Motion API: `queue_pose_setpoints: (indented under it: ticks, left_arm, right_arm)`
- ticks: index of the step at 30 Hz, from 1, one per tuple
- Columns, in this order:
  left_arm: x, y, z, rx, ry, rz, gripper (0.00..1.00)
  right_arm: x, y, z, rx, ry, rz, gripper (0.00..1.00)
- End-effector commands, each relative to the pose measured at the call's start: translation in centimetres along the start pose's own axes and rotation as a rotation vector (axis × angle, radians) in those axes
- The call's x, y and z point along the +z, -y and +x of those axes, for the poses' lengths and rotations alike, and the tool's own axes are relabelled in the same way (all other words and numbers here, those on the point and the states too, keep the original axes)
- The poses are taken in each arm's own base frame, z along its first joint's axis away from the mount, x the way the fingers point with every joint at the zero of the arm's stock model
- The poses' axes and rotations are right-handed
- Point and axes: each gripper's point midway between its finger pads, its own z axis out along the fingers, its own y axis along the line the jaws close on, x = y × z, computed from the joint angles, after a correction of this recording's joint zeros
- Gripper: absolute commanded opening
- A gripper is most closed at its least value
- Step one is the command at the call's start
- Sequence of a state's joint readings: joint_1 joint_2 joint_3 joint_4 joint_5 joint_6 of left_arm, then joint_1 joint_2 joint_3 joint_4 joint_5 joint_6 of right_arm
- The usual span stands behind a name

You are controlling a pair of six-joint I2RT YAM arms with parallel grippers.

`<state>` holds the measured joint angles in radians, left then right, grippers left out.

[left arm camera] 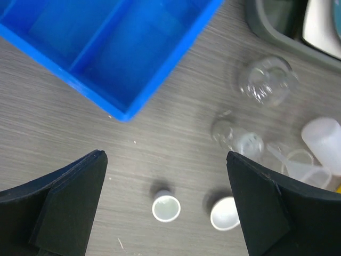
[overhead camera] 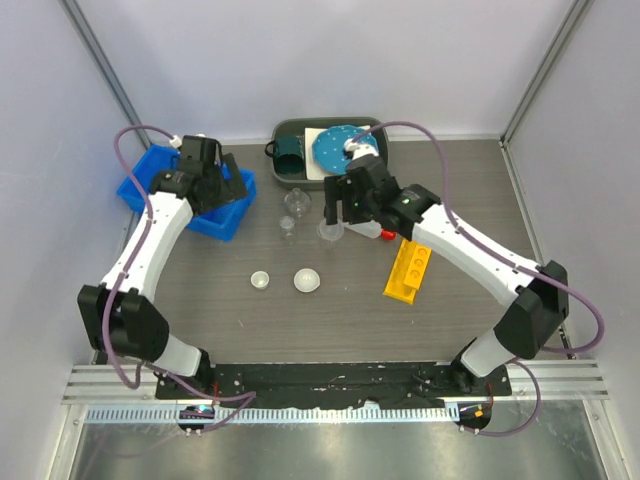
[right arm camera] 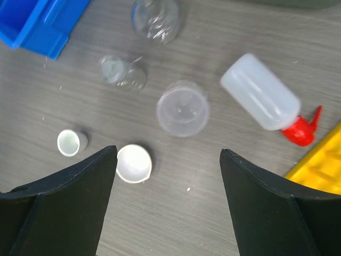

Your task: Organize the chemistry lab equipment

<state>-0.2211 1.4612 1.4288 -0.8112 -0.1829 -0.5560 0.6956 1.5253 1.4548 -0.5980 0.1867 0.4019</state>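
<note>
A white squeeze bottle with a red nozzle lies on its side beside the yellow holed rack. A clear beaker stands just beyond my open right gripper, which hovers above the table holding nothing. A small clear flask and a rounder flask sit further back. Two small round dishes rest on the table nearer to me than my left gripper, which is wide open and empty, high up by the blue bin. From above, the left gripper hangs over the bin's right edge and the right gripper is over the beaker.
A grey tray at the back holds a teal mug and a blue dotted plate. The blue bin stands at the back left. The yellow rack lies at the right of centre. White walls enclose the table.
</note>
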Motion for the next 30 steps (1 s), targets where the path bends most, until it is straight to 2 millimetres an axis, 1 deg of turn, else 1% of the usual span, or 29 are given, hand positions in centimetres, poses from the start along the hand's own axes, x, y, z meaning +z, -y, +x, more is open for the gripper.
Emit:
queue_pose_setpoints:
  ticks: [1, 2, 4, 5, 6, 7, 8, 9, 10, 11, 12, 13, 14, 15, 16, 17, 18, 21, 22, 24, 26, 27, 29, 30]
  left_arm:
    - [2.2, -1.2, -2.1, -0.037, -0.039, 0.013, 1.0]
    - [2.7, -1.6, -3.0, -0.057, -0.032, 0.004, 1.0]
    - [3.7, -1.8, -3.8, -0.074, -0.029, -0.001, 1.0]
    - [4.8, -2.0, -4.5, -0.089, -0.032, -0.01, 1.0]
    - [5.3, -1.9, -5.1, -0.093, -0.021, -0.01, 1.0]
    - [5.6, -1.9, -6.1, -0.101, -0.005, -0.012, 1.0]
    - [6.9, -2.1, -6.0, -0.102, -0.019, -0.029, 1.0]
    - [7.6, -2.2, -6.2, -0.099, -0.024, -0.038, 1.0]
    - [7.8, -2.1, -7.2, -0.101, -0.008, -0.039, 1.0]
    - [9.4, -2.6, -6.6, -0.095, -0.042, -0.068, 1.0]
    - [10.0, -2.8, -6.9, -0.09, -0.042, -0.074, 1.0]
    - [10.3, -2.9, -7.7, -0.095, -0.029, -0.075, 1.0]
    - [11.5, -3.3, -7.6, -0.094, -0.038, -0.089, 1.0]
    - [11.8, -3.5, -7.8, -0.088, -0.036, -0.095, 1.0]
    - [12.2, -3.9, -8.3, -0.094, -0.026, -0.102, 1.0]
    - [12.5, -4.1, -8.7, -0.098, -0.02, -0.104, 1.0]
    - [13.1, -4.0, -8.7, -0.093, -0.028, -0.098, 1.0]
    - [14.0, -4.0, -9.1, -0.048, -0.03, -0.101, 1.0]
    - [14.0, -5.5, -9.6, -0.032, -0.026, -0.12, 1.0]
    - [14.2, -6.1, -9.9, 0.001, -0.023, -0.129, 1.0]
    - [14.6, -6.5, -9.8, 0.047, -0.028, -0.132, 1.0]
    - [14.7, -6.9, -9.6, 0.051, -0.033, -0.134, 1.0]
    - [15.1, -7.1, -9.5, 0.055, -0.04, -0.114, 1.0]
    - [15.5, -7.3, -9.0, 0.057, -0.051, -0.111, 1.0]
  right_arm:
    - [-1.0, -2.9, -2.4, -0.019, 0.095, -0.046, 0.83]
    - [-1.0, -3.0, -2.3, -0.02, 0.098, -0.049, 0.83]
    - [-1.1, -3.1, -2.0, -0.016, 0.104, -0.06, 0.83]
    - [-1.3, -3.2, -1.9, -0.013, 0.107, -0.073, 0.83]
    - [-1.4, -3.4, -1.8, -0.01, 0.111, -0.08, 0.83]
    - [-1.6, -3.3, -1.5, -0.005, 0.114, -0.088, 0.83]
    - [-1.8, -3.5, -1.1, -0.006, 0.111, -0.096, 0.82]
    - [-1.6, -3.3, -0.2, -0.008, 0.095, -0.092, 0.83]
    - [-2.2, -3.4, -0.4, 0.002, 0.112, -0.104, 0.82]
    - [-2.4, -3.4, -0.1, 0.003, 0.11, -0.11, 0.82]
    - [-2.4, -3.2, 0.9, 0.004, 0.098, -0.108, 0.82]
    - [-3.1, -3.3, 0.6, 0.015, 0.116, -0.123, 0.82]
    - [-3.4, -3.3, 0.8, 0.018, 0.117, -0.13, 0.82]
    - [-3.3, -3.1, 1.6, 0.016, 0.106, -0.131, 0.82]
    - [-4.0, -3.1, 1.5, 0.022, 0.117, -0.138, 0.82]
    - [-4.2, -3.0, 1.8, 0.02, 0.115, -0.14, 0.82]
    - [-4.2, -2.9, 2.1, 0.018, 0.112, -0.14, 0.82]
    - [-4.8, -2.5, 2.6, 0.014, 0.111, -0.142, 0.82]
    - [-4.9, -2.4, 2.7, 0.012, 0.112, -0.137, 0.82]
    - [-5.2, -2.0, 3.1, 0.006, 0.113, -0.136, 0.82]
    - [-5.4, -1.8, 3.4, 0.0, 0.112, -0.132, 0.82]
    - [-5.5, -1.6, 3.4, 0.0, 0.115, -0.129, 0.82]
    - [-5.6, -1.6, 3.6, -0.002, 0.111, -0.134, 0.82]
    - [-5.6, -1.5, 3.8, -0.005, 0.107, -0.135, 0.82]
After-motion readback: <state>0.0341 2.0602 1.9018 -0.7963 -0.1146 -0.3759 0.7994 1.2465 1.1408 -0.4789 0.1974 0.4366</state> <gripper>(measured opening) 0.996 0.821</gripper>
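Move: The blue bin's middle lies some 11 cm ahead of the left hand, about 12 cm to its left and 18 cm below. From that hand the glass flask is about 9 cm ahead and 14 cm right, the small glass bottle 1 cm ahead and 12 cm right. About 20 cm below the right hand are the clear beaker, 4 cm ahead and 4 cm left, the wash bottle, 6 cm ahead and 5 cm right, and the white dish, 8 cm back and 8 cm left. Fingers wide open and empty, the left hand reaches about 14 cm forward and 9 cm left while sinking nearly 8 cm, coming in over the blue bin with the fingertips tipping slightly further down; the forward run dies out first and the last bit goes left. The right hand, also open and empty, finishes its leftward swing with a couple of centimetres more, then draws back some 7 cm towards its base and slightly right at nearly the same height, away from the clear beaker and the wash bottle. ##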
